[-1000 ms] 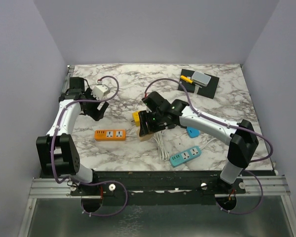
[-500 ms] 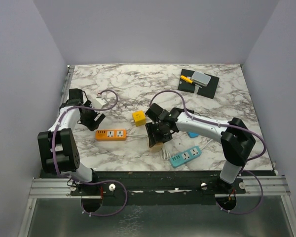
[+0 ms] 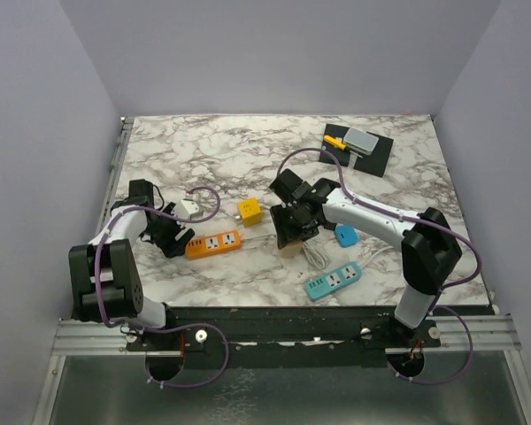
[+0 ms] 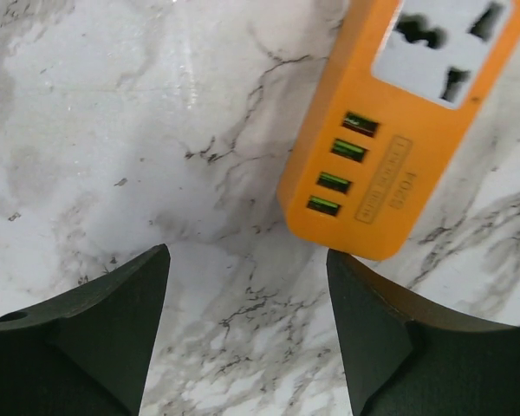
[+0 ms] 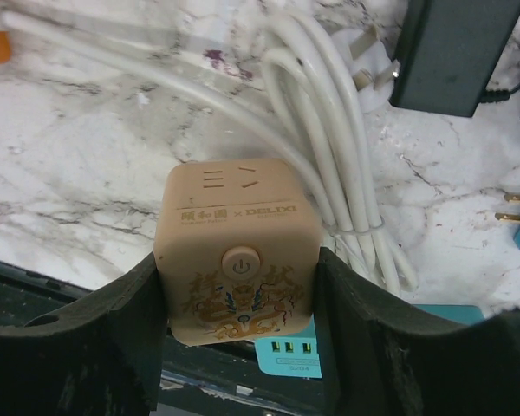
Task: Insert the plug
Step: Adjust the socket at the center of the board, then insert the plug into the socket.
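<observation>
My left gripper (image 3: 170,235) sits low at the left end of the orange power strip (image 3: 214,243), open with only bare marble between its fingers. In the left wrist view the orange strip (image 4: 399,130) lies just past the right fingertip (image 4: 364,303), its USB end toward me. My right gripper (image 3: 288,237) is shut on a tan cube socket (image 5: 234,256), held off the table. The orange strip's white cable (image 5: 329,139) is bundled below, with its white plug (image 5: 368,65) at the far end. A yellow cube adapter (image 3: 250,212) and a blue plug (image 3: 345,235) rest nearby.
A teal power strip (image 3: 334,280) lies near the front edge, right of centre. A black pad (image 3: 358,149) with a grey block and a yellow piece sits at the back right. A black adapter (image 5: 455,52) lies beside the cable bundle.
My left gripper has come forward and down to the orange strip, its jaws narrowing; the strip slid right and tilted. My right gripper shifted right with the tan cube.
</observation>
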Motion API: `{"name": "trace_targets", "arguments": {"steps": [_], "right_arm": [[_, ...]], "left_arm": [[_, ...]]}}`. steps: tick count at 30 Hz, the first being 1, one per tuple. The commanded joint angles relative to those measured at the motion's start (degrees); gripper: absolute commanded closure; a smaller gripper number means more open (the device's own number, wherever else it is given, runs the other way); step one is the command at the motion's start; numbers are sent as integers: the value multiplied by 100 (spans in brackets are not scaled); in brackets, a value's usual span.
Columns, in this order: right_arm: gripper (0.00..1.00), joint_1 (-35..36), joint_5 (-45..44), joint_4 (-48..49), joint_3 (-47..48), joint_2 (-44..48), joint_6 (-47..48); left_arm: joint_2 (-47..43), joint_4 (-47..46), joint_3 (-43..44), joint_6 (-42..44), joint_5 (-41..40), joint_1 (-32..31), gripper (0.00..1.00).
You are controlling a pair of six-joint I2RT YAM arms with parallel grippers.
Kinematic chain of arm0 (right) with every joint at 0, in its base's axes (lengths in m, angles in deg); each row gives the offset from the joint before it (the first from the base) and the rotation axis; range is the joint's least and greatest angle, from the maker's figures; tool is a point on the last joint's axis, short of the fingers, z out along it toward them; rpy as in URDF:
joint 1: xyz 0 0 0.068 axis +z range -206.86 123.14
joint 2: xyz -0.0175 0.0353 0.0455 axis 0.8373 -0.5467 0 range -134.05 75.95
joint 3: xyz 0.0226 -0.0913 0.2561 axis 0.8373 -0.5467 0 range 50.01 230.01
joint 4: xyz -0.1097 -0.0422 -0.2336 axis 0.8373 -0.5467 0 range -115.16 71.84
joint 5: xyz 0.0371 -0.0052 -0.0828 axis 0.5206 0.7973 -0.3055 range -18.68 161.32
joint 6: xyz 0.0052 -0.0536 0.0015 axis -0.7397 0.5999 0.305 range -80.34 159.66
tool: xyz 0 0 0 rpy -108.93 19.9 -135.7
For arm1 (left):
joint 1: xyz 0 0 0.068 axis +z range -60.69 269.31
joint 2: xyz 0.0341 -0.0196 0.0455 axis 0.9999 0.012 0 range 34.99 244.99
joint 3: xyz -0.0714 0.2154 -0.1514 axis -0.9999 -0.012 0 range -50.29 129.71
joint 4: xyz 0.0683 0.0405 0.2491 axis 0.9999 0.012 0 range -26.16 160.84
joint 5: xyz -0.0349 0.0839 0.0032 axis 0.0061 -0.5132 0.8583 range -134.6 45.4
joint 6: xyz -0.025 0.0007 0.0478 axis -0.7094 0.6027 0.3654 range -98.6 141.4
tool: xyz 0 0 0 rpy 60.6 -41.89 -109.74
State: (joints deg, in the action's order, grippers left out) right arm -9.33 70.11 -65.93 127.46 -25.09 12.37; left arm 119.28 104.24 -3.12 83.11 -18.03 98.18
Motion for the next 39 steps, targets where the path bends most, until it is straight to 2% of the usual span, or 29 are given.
{"name": "trace_targets", "arguments": {"steps": [1,7,11,17,20,23,28,32,39], "right_arm": [[99,86,739,-256,592,89,574],[99,310,878,-558,1013,151,440],[99,504,757,-621,1518,-114,233],[99,651,348,-670,2721,-965,40],[100,701,151,-853,3231,-1345,-36],[99,775,-181,-1216,3811,-1742,-101],[100,903,-384,-1560,4381,-2209,-333],[99,1004,-463,-1866,4896,-2586,-399],[100,1176,-568,-2114,5361,-3026,-546]], "left_arm": [[-373,636,-65,436,836,-46,26],[-391,1370,-22,865,1209,-52,27],[-75,2176,231,1427,1479,-43,28],[464,3113,1222,1626,1947,275,28],[506,3197,1752,1258,2258,507,27],[412,2725,2001,432,2404,686,23],[145,1250,1886,-1404,1984,705,16],[-21,309,1534,-2178,1533,703,2],[-26,-568,1123,-2903,1161,692,1]]}}
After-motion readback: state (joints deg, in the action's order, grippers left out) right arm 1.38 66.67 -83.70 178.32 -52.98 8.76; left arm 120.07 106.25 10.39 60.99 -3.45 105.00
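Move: The orange socket strip's middle lies about 22 cm left, 3 cm ahead and 6 cm below the right hand, which already holds the beige plug. The yellow plug stands some 11 cm left and 12 cm ahead of that hand, the white cable coil about 8 cm to its right and level with it, both some 6 cm lower. From the left hand, low beside the USB end, the strip's middle is about 9 cm right, 1 cm ahead and slightly below. The beige plug, still gripped, is carried left about 15 cm by the right hand, rising some 8 cm on the way and then sinking about 3 cm towards the orange strip's cable end. The left hand first draws back and right about 5 cm, then lifts clear of the strip and swings forward, turning counter-clockwise as its fingers open wide. ##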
